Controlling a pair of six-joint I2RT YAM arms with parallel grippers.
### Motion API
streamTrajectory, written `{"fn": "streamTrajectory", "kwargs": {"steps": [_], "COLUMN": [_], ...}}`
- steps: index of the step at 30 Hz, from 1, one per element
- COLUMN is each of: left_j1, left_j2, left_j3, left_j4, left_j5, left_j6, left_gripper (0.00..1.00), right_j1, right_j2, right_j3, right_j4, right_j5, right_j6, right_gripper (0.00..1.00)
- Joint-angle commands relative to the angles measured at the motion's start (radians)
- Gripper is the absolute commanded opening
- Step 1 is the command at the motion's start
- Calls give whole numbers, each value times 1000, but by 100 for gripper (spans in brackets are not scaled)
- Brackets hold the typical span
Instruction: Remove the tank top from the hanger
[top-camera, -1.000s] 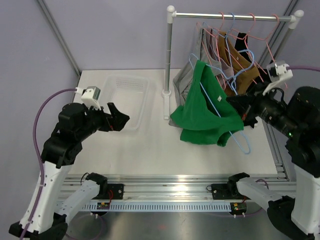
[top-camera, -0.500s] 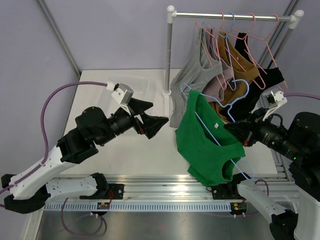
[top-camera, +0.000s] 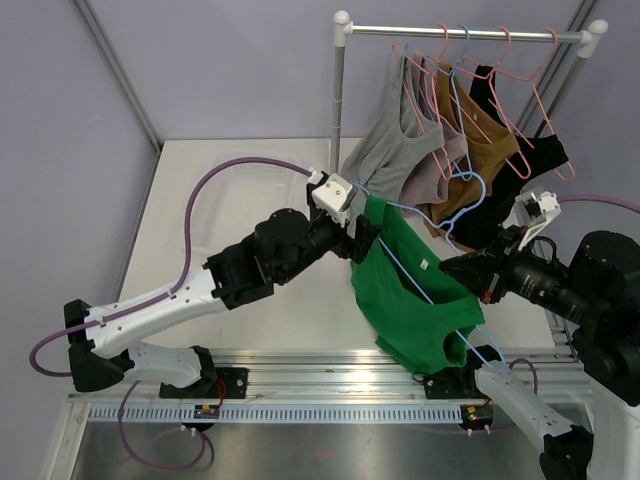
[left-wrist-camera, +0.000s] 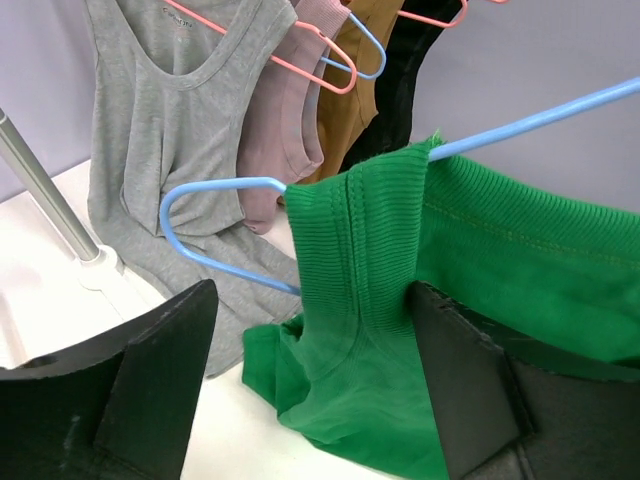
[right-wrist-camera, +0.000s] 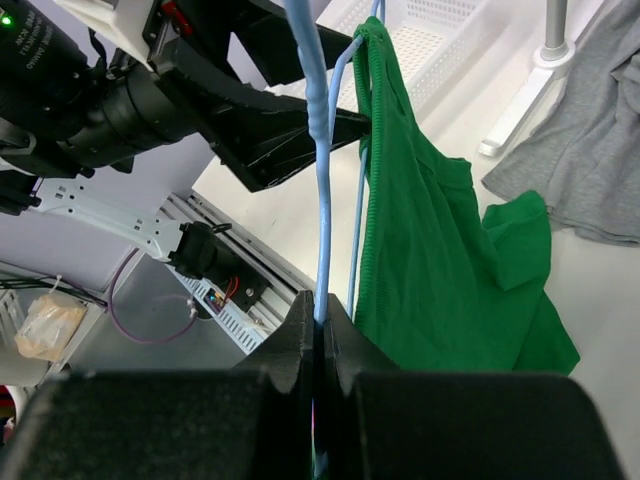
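A green tank top (top-camera: 410, 300) hangs on a blue wire hanger (top-camera: 470, 195), held up off the rack over the table's right half. My right gripper (top-camera: 462, 270) is shut on the hanger's wire (right-wrist-camera: 318, 150), with the green top (right-wrist-camera: 440, 270) draped just beside its fingers. My left gripper (left-wrist-camera: 312, 300) stands open with the top's ribbed shoulder strap (left-wrist-camera: 360, 240) between its jaws. The right finger (left-wrist-camera: 470, 390) touches the fabric; the left finger (left-wrist-camera: 160, 370) is apart from it. The hanger's shoulder end (left-wrist-camera: 215, 190) juts out to the left of the strap.
A white clothes rack (top-camera: 338, 110) at the back holds grey (top-camera: 395, 140), mauve, brown (top-camera: 480, 140) and black tank tops on pink and blue hangers. A clear plastic basket (right-wrist-camera: 430, 30) sits on the table's left half, behind my left arm.
My left arm swung right from the basket to the green top and its jaws now straddle the strap, slightly narrower. My right gripper brought hanger and top down and forward.
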Motion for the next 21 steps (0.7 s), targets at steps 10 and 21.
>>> {"fn": "streamTrajectory", "kwargs": {"steps": [10, 21], "left_j1": [5, 110], "left_j2": [56, 13], "left_j3": [66, 63], "left_j4": [145, -19], "left_j5": [-48, -322], "left_j6": [8, -133], "left_gripper": [29, 0], "right_j1": [5, 7], "right_j2": [-29, -61], "right_j3": [-42, -108], "right_j4": [92, 44], "right_j5": [-51, 3], "right_j6": [7, -82], "right_gripper": [0, 0]}}
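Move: The green tank top's near shoulder strap sits just beyond the left hand's partly open fingers, about 2 cm ahead and 2 cm right, level with them. The blue hanger's free end pokes out some 7 cm ahead and 1 cm left; the grey tank top hangs roughly 22 cm ahead, 8 cm right and 8 cm lower. From the right hand, already gripping the hanger, the strap is about 12 cm ahead, 13 cm left and 5 cm lower. Left fingers ease right-forward 2 cm, pinch the strap, then pull about 3 cm forward-left while right keeps the hanger. ##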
